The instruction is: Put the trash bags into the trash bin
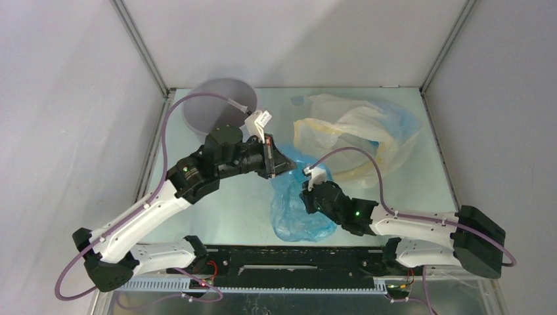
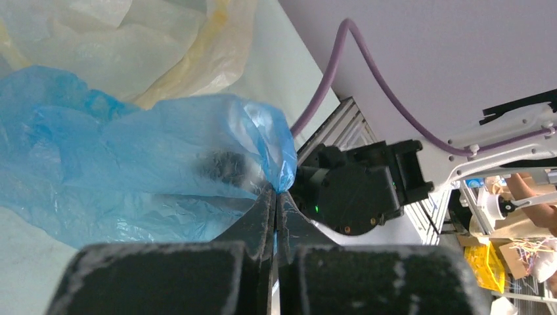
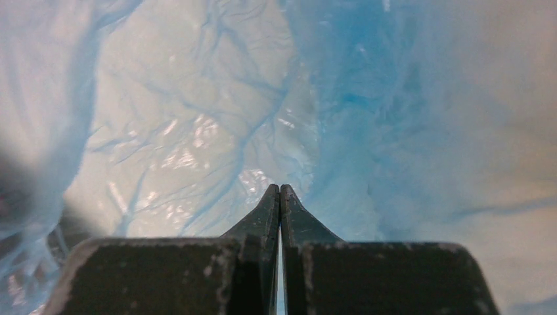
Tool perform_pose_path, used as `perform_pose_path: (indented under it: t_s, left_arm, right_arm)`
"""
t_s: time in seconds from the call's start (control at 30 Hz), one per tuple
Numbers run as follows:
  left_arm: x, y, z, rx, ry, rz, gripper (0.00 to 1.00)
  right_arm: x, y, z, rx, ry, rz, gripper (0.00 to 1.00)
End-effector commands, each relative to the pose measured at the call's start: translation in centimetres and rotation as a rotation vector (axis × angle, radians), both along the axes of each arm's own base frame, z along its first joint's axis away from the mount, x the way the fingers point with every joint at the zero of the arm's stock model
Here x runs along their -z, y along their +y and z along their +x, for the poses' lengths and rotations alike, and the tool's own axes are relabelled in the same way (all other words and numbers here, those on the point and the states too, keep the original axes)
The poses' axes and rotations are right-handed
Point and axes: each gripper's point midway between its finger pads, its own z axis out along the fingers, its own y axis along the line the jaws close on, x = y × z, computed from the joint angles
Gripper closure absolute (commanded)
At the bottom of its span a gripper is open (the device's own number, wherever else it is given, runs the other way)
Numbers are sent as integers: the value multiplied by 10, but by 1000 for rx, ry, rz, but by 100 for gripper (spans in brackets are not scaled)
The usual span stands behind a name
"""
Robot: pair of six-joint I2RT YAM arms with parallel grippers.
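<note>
The bright blue trash bag (image 1: pixel 293 211) lies crumpled at the table's near middle. My left gripper (image 1: pixel 281 164) is shut on its upper edge, and the left wrist view shows blue film (image 2: pixel 164 164) pinched between the closed tips (image 2: pixel 277 191). My right gripper (image 1: pixel 307 191) is pushed in among the same bag's folds. In its wrist view the tips (image 3: pixel 280 188) are closed with blue film (image 3: pixel 368 118) all around and none visibly pinched. Cream-yellow and pale blue bags (image 1: pixel 355 131) lie heaped at the back right. The grey round trash bin (image 1: pixel 220 105) stands at the back left, behind my left wrist.
Metal frame posts and grey walls close in the table at the back and both sides. My right arm's wrist (image 2: pixel 355 193) sits directly in front of my left gripper. A purple cable (image 1: pixel 358 157) loops over the heaped bags.
</note>
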Motion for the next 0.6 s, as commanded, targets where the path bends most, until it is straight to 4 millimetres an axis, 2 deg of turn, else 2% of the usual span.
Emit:
perform_pose_path:
  t_s: [0.0,0.17,0.37,0.47,0.57]
  left_arm:
    - [-6,4,-9,31,-31,4,100]
    - [-12,-17,-17,84,-15,-62,100]
    - [-15,-34,-32,114,-1,-105,100]
    - [-28,-35,-42,130,-1,-145,100]
    - [-51,-29,-56,145,-30,-199,100]
  right_arm:
    - [-19,6,10,32,-15,108,100]
    - [-41,37,1,-68,-116,179,100]
    - [-62,56,12,-58,-208,274,100]
    - [-65,63,16,-61,-240,301,100]
    - [-65,66,19,-56,-265,324,100]
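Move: The left gripper holds the gathered rim of the blue bag high up; the bag's body hangs about 20 cm below it, some 3 cm to its right and level front to back. The shut right gripper sits in that blue film, with the bag's middle barely 2 cm to its left at about its own height. From the left hand the trash bin stands about 20 cm ahead and 18 cm left, and the yellow-white bag some 24 cm ahead, 25 cm right, 30 cm down. The right gripper, fingers still shut inside the blue bag, edges forward and right at first, then sweeps about 6 cm left and some 4 cm up against the film, in under the left gripper, its fingertips tilting up by roughly 15 degrees. The left gripper keeps its pinch on the rim and, after a slight dip, draws it about 4 cm back and 3 cm to the right over the other hand at nearly the same height, turning slightly clockwise. ##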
